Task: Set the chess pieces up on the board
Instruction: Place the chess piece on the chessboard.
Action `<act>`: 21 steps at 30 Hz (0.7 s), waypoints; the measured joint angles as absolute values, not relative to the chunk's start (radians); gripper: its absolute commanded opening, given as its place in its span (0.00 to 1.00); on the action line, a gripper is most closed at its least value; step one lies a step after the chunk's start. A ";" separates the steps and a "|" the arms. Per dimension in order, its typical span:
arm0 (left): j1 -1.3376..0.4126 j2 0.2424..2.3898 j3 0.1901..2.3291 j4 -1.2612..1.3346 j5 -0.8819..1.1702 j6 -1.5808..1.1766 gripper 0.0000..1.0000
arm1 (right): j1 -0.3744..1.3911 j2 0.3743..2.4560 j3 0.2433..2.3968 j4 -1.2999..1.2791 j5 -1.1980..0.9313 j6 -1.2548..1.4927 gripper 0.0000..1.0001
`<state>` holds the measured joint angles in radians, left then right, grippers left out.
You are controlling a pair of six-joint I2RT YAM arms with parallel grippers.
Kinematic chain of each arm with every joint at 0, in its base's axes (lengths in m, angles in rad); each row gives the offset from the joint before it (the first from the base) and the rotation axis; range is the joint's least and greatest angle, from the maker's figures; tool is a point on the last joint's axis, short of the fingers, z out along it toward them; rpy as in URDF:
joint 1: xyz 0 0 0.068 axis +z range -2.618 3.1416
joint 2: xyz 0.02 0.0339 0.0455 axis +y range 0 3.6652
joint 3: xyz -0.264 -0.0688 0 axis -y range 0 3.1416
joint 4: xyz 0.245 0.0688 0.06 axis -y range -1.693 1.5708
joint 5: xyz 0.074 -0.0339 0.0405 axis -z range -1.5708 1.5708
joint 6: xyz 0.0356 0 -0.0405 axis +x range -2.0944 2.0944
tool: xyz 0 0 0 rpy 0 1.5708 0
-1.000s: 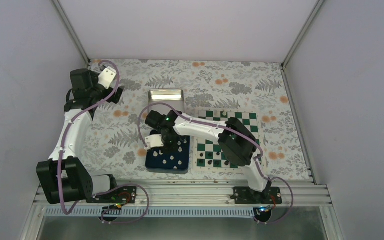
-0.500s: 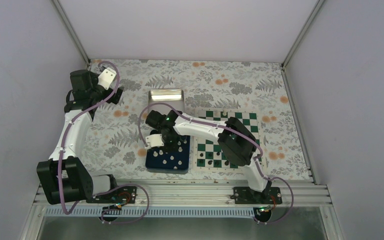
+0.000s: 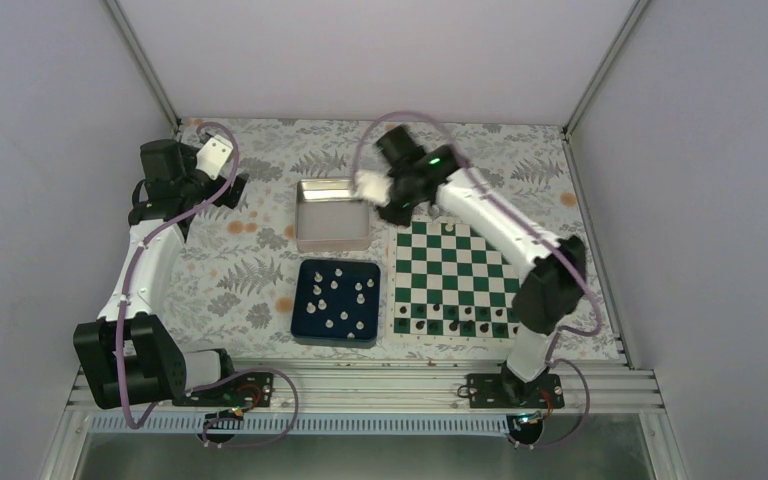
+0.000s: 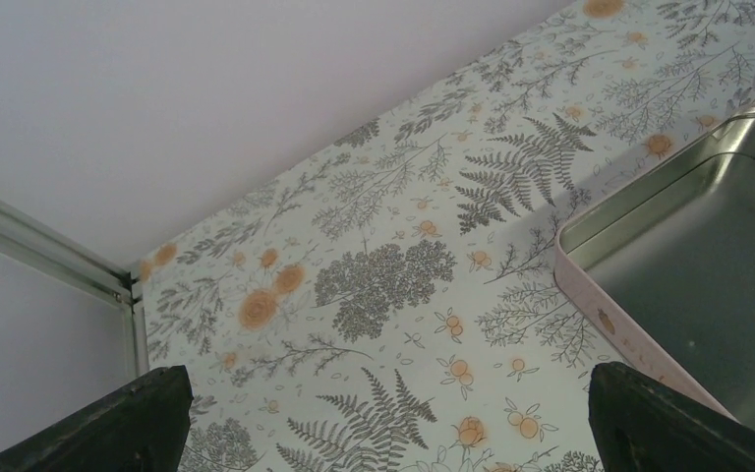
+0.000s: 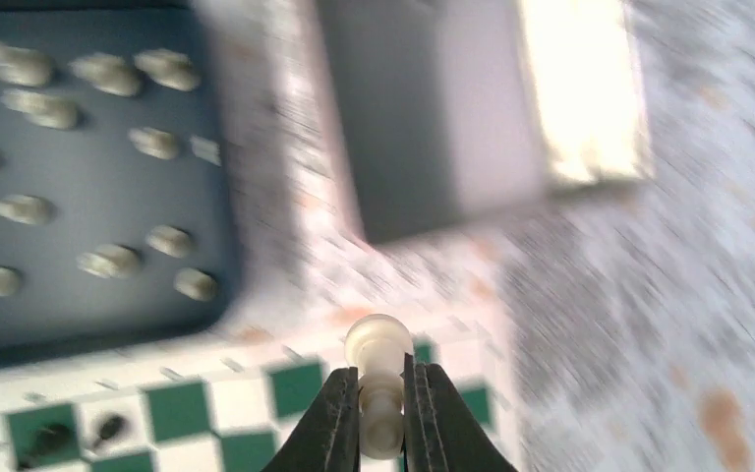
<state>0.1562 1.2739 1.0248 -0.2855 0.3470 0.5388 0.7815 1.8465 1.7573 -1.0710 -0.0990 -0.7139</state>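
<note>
My right gripper (image 5: 381, 405) is shut on a white chess piece (image 5: 380, 346), its round end poking out past the fingertips. It hangs over the far left corner of the green and white board (image 3: 455, 280), next to the tin; the right wrist view is blurred by motion. Several more white chess pieces (image 3: 340, 300) lie in the dark blue tray (image 3: 305, 330) to the left of the board. My left gripper (image 4: 383, 433) stands open and empty above the flowered tablecloth at the far left, its dark fingertips (image 4: 128, 418) wide apart.
A shiny metal tin (image 3: 332, 215) stands behind the blue tray, also by the left gripper's right fingertip as tin (image 4: 688, 265). Small black figures (image 3: 450, 318) line the board's near rows. Metal frame posts and white walls close in the table.
The right gripper closed on a white piece in the blue tray, then swung up and away to the board's far left corner. The left arm has not moved.
</note>
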 measured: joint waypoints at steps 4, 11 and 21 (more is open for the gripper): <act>0.156 1.274 1.025 -0.285 0.354 0.538 1.00 | 0.537 1.748 1.747 -1.072 -0.076 -0.735 0.04; 0.156 1.274 1.025 -0.282 0.368 0.534 1.00 | 0.205 1.753 1.641 -1.068 -0.076 -0.802 0.04; 0.156 1.274 1.025 -0.282 0.368 0.535 1.00 | 0.111 1.849 1.528 -1.030 -0.093 -0.842 0.04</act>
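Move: The right hand already holds a pale chess piece. The square it seems bound for, around c in the board's farthest row, lies about 26 cm to its right, 8 cm ahead and 17 cm below. The standing piece on e is about 19 cm right and 8 cm ahead; the navy tray is some 11 cm back and 7 cm left, the steel pan about 9 cm ahead and 9 cm left. From the left hand that square is roughly 50 cm right, 6 cm back. The right arm sweeps the pinched piece fast to its right, about 26 cm, and some 10 cm forward, away from the navy tray and along the board's far side past the pieces on e and f, rising about 3 cm before it sinks. Meanwhile the wrist turns about 30 degrees clockwise, and once the sideways travel is spent the hand lowers on, nearly straight down, to finish some 7 cm below its starting height, fingers still shut on the piece and its base still clear of the board. ##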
